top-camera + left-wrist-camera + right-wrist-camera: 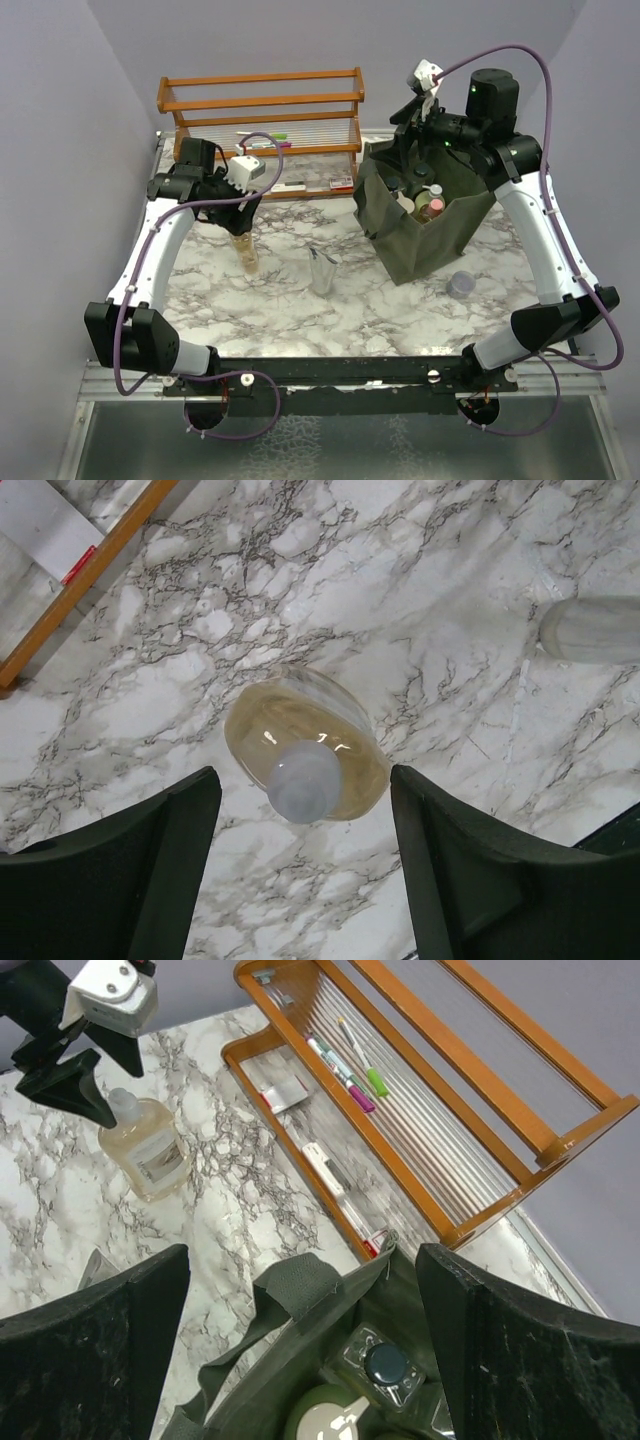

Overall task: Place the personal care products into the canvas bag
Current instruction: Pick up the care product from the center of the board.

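A beige bottle [246,250] with a pale cap [305,780] stands upright on the marble at the left. My left gripper [238,212] hangs right over it, open, a finger [130,870] on each side and a gap to the bottle on both. A silver tube [322,270] stands mid-table, also at the right edge of the left wrist view [590,628]. The olive canvas bag [420,235] stands at the right with several bottles inside, among them a black-capped one [390,1365] and a green one [325,1420]. My right gripper [302,1260] is open and empty above the bag's rim.
An orange wooden rack [260,110] stands along the back wall with pens [350,1065] on its shelf. A small round lavender jar [461,284] sits on the table in front of the bag. A bag handle [295,1285] flops outward on the left side.
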Motion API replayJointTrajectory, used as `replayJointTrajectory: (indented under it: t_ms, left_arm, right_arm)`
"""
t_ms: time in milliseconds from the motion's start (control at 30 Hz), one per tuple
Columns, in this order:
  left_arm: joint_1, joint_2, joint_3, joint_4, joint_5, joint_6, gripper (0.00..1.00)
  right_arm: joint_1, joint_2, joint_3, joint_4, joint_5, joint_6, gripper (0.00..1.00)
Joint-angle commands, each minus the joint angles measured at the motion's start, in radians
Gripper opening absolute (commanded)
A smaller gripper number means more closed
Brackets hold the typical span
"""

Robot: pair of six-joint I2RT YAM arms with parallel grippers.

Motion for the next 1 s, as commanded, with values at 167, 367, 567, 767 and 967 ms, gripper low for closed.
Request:
replayJointTrajectory:
  t_ms: [167, 367, 567, 767, 967]
  left_arm:
    - [0.001, 0.034, -0.028, 0.026, -0.017, 0.032, 0.60]
    - [0.000, 0.049, -0.028, 0.021, -0.029, 0.028, 0.51]
    - [-0.001, 0.050, -0.028, 0.004, -0.038, 0.019, 0.36]
    - [-0.017, 0.052, -0.001, -0.014, 0.005, 0.021, 0.08]
    - [-0.086, 0.035, 0.028, 0.080, 0.011, 0.009, 0.00]
  right_arm:
    - [0.006, -0.032, -0.024, -0.005, 0.003, -0.026, 0.94]
    - [0.006, -0.034, -0.031, -0.008, 0.006, -0.031, 0.94]
    - [0.006, -0.041, -0.040, -0.008, 0.011, -0.035, 0.94]
    - [0.005, -0.050, -0.048, -0.006, 0.018, -0.039, 0.94]
    - [0.007, -0.046, -0.046, -0.016, 0.021, -0.043, 0.94]
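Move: The care product, an amber bottle with a pale cap, stands upright almost straight below the open left gripper, its middle about 9 cm down. The clear pouch stands some 15 cm to the gripper's right and 4 cm nearer the base; the white box in the rack lies about 16 cm ahead and 3 cm left. From the right gripper the care product lies roughly 28 cm left, 5 cm back and 28 cm below. Lower the left gripper about 2.5 cm over the care product's pale cap, closing the fingers from wide open as you sink. Then stay at that height and pinch the cap between the fingertips, at roughly a third of full opening, letting the squeeze build. Finish by easing barely 1 cm to the right with the cap held. ##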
